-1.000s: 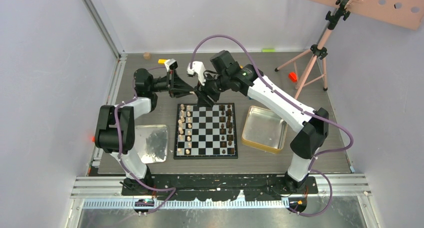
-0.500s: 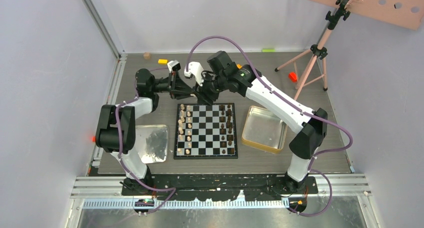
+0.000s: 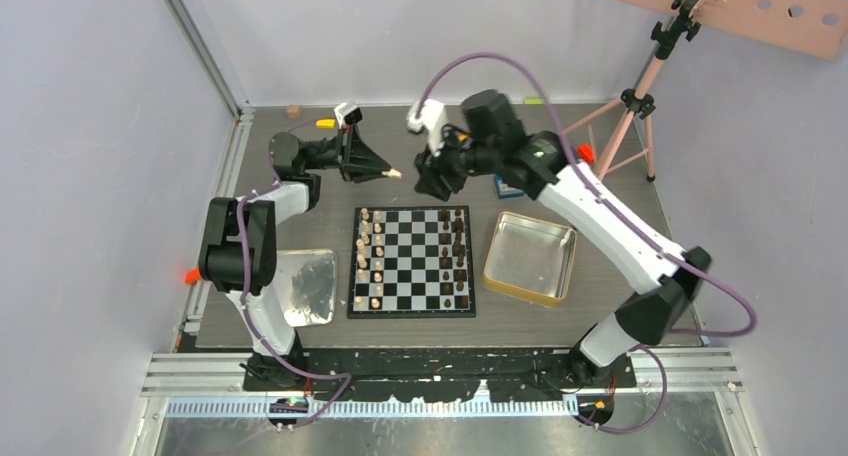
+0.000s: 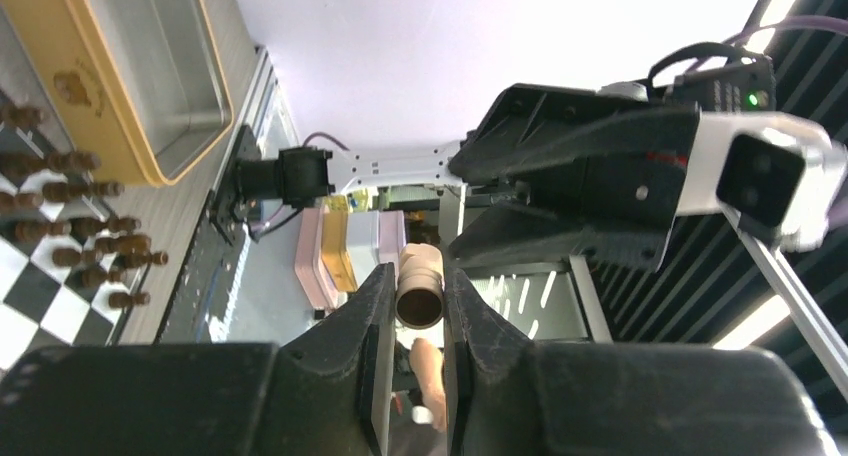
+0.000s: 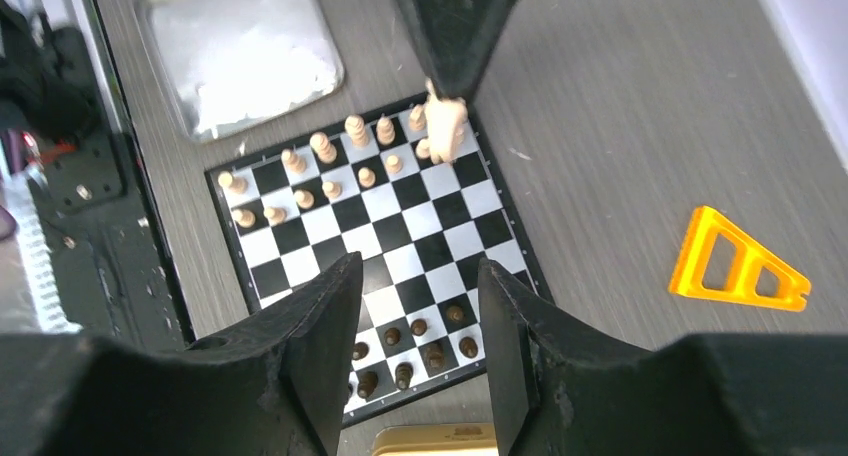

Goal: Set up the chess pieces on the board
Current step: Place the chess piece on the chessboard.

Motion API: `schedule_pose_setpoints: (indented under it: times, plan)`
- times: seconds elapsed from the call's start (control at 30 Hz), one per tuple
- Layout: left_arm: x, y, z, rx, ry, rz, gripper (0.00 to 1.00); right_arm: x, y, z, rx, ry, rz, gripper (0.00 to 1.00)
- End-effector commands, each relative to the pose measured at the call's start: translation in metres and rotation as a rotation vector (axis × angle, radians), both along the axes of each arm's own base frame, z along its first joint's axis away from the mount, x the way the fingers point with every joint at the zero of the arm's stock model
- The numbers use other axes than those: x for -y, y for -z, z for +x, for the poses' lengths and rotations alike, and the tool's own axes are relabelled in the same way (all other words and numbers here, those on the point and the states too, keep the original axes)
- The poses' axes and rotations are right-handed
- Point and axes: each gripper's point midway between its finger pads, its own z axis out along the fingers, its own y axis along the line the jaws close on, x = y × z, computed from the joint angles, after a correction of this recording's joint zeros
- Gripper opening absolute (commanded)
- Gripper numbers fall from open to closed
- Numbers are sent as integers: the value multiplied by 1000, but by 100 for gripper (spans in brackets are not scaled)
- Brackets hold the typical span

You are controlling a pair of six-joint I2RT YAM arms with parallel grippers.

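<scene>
The board (image 3: 411,268) lies mid-table, with light tan chess pieces (image 3: 370,261) along its left columns and dark brown ones (image 3: 452,256) along its right. My left gripper (image 3: 381,171) hangs beyond the board's far edge, shut on a light tan piece (image 3: 393,173). In the left wrist view that piece (image 4: 420,294) is pinched between the fingers. My right gripper (image 3: 428,184) hovers just right of it, open and empty. In the right wrist view its open gripper (image 5: 420,266) looks down on the board (image 5: 400,261) and on the held piece (image 5: 445,126).
A gold-rimmed tin (image 3: 530,258) sits right of the board and a silver tray (image 3: 305,286) sits left of it. A tripod (image 3: 630,106) stands at the back right. An orange triangular part (image 5: 740,266) and a yellow brick (image 3: 325,123) lie behind the board.
The right arm has drawn back to the right, away from the left gripper, and its jaws have narrowed slightly. The left gripper still holds the tan piece and has shifted slightly back.
</scene>
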Motion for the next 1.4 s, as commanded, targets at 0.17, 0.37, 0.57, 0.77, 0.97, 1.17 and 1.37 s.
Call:
schedule_pose_setpoints:
  times: [0.17,0.37,0.57,0.77,0.97,1.17,1.37]
  plan:
    - [24,-88,5,92,-53,-149,0,30,-112,-2,41,20,327,52]
    - [39,-108,12,31,-48,-188,0,28,-126,1,100,-37,291,51]
    - [46,-107,5,7,-29,-182,0,28,-118,9,139,-72,224,52]
    - [45,-107,-2,13,-13,-165,0,31,-105,11,166,-105,160,52]
    - [45,-104,-7,6,-5,-148,0,27,-96,11,180,-115,120,52]
    - [50,-104,-15,4,16,-139,0,21,-90,13,207,-115,75,52]
    - [52,-103,-20,1,24,-133,0,18,-86,19,232,-104,40,50]
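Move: The left hand still pinches the light chess piece, which juts about 1 cm to its right. The open right gripper waits some 8 cm to the left hand's right, about 1 cm nearer the base. From the right hand, the chess piece lies about 7 cm left, 1 cm ahead and 2 cm up; the chessboard's middle is roughly 6 cm back, 2 cm left and 27 cm below, and the yellow triangle some 19 cm ahead and 8 cm right. Both hands rise some 7 cm, the left carrying its piece 5 cm right towards the open right gripper. ##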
